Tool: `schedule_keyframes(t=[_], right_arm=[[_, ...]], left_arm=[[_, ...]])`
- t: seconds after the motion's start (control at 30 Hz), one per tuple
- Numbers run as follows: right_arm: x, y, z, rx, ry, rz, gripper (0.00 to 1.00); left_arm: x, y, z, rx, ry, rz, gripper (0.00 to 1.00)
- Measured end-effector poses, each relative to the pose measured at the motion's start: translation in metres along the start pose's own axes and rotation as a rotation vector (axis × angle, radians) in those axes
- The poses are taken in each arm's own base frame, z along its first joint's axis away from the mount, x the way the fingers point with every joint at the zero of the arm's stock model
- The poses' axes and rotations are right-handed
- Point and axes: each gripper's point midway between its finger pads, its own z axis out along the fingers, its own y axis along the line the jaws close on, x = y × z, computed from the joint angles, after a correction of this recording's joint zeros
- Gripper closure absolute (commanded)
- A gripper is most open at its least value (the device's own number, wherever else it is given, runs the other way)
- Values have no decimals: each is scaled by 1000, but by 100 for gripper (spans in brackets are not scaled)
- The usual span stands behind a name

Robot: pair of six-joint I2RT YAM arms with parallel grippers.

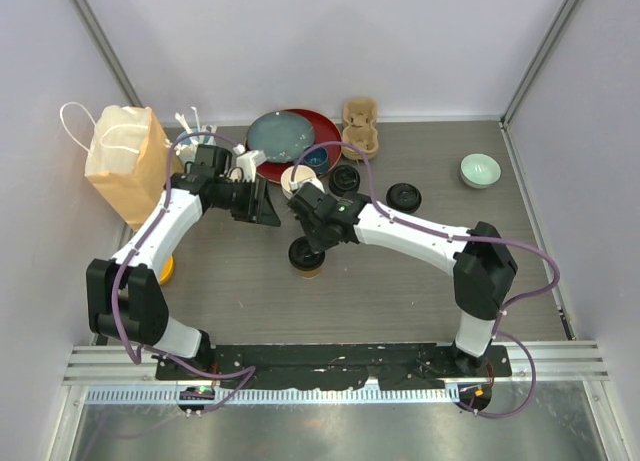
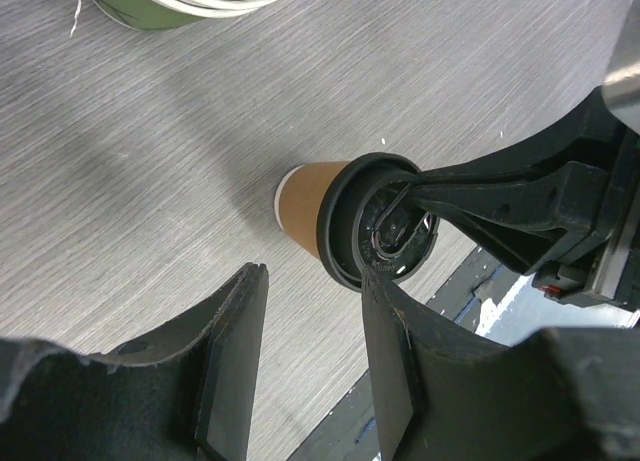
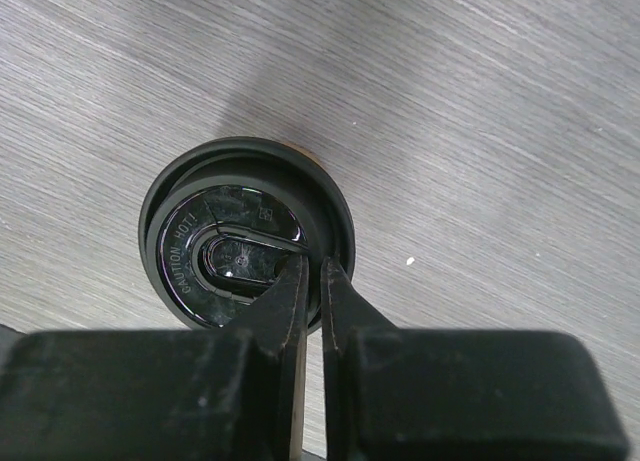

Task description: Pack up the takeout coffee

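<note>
A brown-sided paper cup (image 2: 303, 206) stands mid-table with a black round lid (image 3: 245, 246) on top, also seen from above (image 1: 306, 256). My right gripper (image 3: 312, 266) is shut on the lid's rim, one finger inside the recess and one outside. My left gripper (image 2: 312, 281) hovers beside this cup to the left, open, with only bare table between its fingers (image 2: 235, 351). A second cup (image 1: 298, 181), cream inside, stands behind the grippers. In the left wrist view a green-sided cup wall (image 2: 150, 6) is cut off by the top edge.
Two loose black lids (image 1: 345, 178) (image 1: 404, 195) lie at the back centre. A paper bag (image 1: 125, 161) stands far left, with a cup of white stirrers (image 1: 195, 129) beside it. Stacked plates (image 1: 290, 136), a pulp cup carrier (image 1: 360, 126) and a pale green bowl (image 1: 479, 168) line the back.
</note>
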Motion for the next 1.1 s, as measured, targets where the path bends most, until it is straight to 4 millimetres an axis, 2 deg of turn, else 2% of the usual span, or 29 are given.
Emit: schedule_keyframes(t=[0.3, 0.5, 0.83, 1.0, 1.1], right_arm=[[-19, -18, -15, 34, -19, -119, 99], [-48, -57, -38, 58, -50, -92, 99], [-111, -165, -99, 129, -201, 115, 99], [-154, -235, -141, 232, -336, 227, 99], [-173, -276, -152, 297, -388, 284, 99]], left_arm=[[-1, 4, -3, -8, -8, -11, 53], [-2, 5, -5, -12, -13, -9, 53], [-1, 5, -10, -15, -16, 4, 53], [-1, 4, -11, -15, -17, 7, 52], [-1, 3, -13, -15, -23, 16, 52]])
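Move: The right fingers already pinch the lidded brown cup by its lid edge. The drink carrier lies about 29 cm ahead of them, 10 cm right and 8 cm lower. The black lids lie 18 cm ahead and 6 cm right; the lidded green cup stands 10 cm ahead and 19 cm right; the stacked cups are 12 cm ahead, 3 cm left. The carrier is some 26 cm ahead of the left hand and 21 cm to its right. Keep the right gripper's pinch on the brown cup's lid edge and lift the cup off the table, easing in and then speeding up. Swing the cup right, up and forward, about 20 cm each way, past the lidded green cup's far side to high over the table right of the carrier. Meanwhile turn the wrist clockwise and tip the fingers outward, some 20 to 25 degrees each. ##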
